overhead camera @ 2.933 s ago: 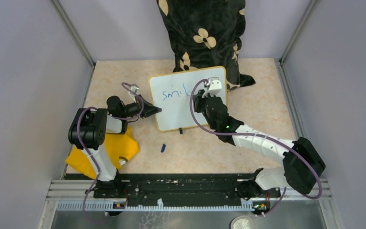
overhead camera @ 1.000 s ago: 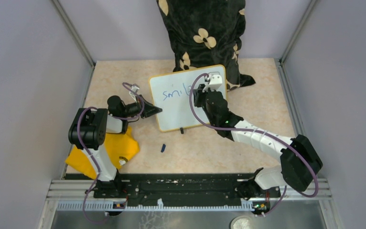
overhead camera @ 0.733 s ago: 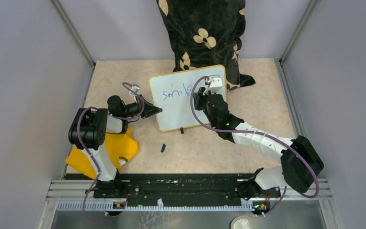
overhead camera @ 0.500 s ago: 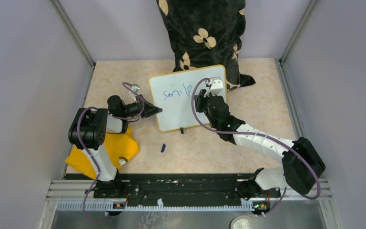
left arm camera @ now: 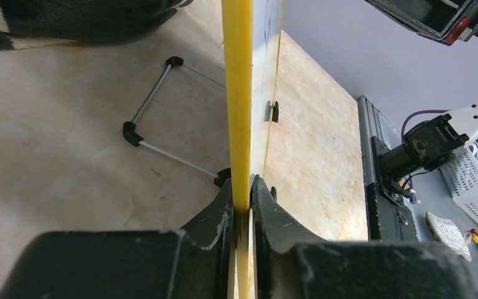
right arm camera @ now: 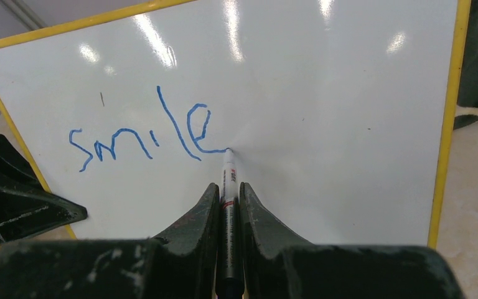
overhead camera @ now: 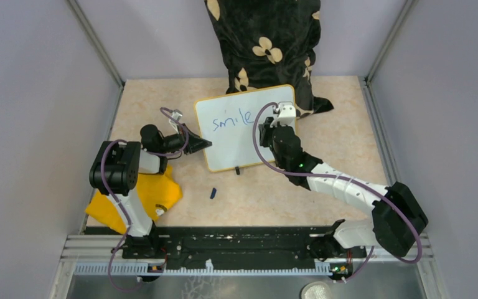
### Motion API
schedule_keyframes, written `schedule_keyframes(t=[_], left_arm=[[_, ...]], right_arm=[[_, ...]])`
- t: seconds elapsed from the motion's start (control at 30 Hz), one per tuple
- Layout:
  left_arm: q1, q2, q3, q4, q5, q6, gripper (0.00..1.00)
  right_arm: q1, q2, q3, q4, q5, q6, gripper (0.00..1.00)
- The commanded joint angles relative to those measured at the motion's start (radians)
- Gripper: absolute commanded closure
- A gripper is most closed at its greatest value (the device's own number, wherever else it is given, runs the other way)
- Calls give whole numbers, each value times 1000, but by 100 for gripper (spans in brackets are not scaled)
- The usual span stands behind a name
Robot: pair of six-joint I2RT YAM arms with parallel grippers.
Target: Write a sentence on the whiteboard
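Observation:
The whiteboard (overhead camera: 239,134) stands tilted on the table, white with a yellow rim (left arm camera: 237,93). My left gripper (overhead camera: 199,144) is shut on its left rim, and the left wrist view shows the yellow rim pinched between the jaws (left arm camera: 241,187). My right gripper (right arm camera: 226,187) is shut on a marker (right arm camera: 228,180) whose tip touches the whiteboard (right arm camera: 323,93) at the tail of the "e". The sentence (right arm camera: 146,134) reads "smile" in blue; from above the word (overhead camera: 232,120) sits on the board's upper left, with my right gripper (overhead camera: 267,128) just right of it.
A yellow cloth (overhead camera: 134,199) lies beside the left arm's base. A small blue marker cap (overhead camera: 213,193) lies on the table in front of the board. A black floral fabric (overhead camera: 261,43) hangs behind the board. The board's wire stand (left arm camera: 155,124) rests on the table.
The right gripper has moved rightward along the board with the marker, and the letter "e" has been added after "smil". The left gripper has held still on the rim.

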Motion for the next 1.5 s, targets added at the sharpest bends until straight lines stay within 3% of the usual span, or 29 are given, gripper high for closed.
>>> schedule_keyframes(t=[0.0, 0.37, 0.63, 1.47], left_arm=[[-12, 24, 5, -33, -26, 66, 100], [-12, 23, 4, -33, -25, 67, 100], [-12, 22, 6, -33, -27, 66, 100], [-12, 24, 6, -35, -27, 67, 100]], right_arm=[[-19, -30, 11, 6, 51, -15, 100], [32, -84, 19, 57, -23, -36, 100], [106, -4, 104, 87, -33, -75, 100], [101, 139, 218, 103, -28, -98, 100]])
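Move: The undotted i stroke on the whiteboard lies about 6 cm ahead, 8 cm left and 1 cm above the right hand, which holds the pen with its tip at the end of the e's tail. The l stands about 3 cm right of the i and 1 cm higher; the m is some 3 cm left of the i and 1 cm higher. From the left hand, gripping the board's left edge, the i is about 10 cm right, 4 cm ahead and 7 cm higher. Coming off the end of the e's tail after a slight further drift right, the right hand draws the pen back about 2 cm and rises, swings left over the l, some 7 cm in all, then reaches forward again to the gap just above the i. The wrist turns about 10 degrees counter-clockwise and tips up a little; near the end the hand eases down slightly. The left hand keeps its hold on the board's edge. ##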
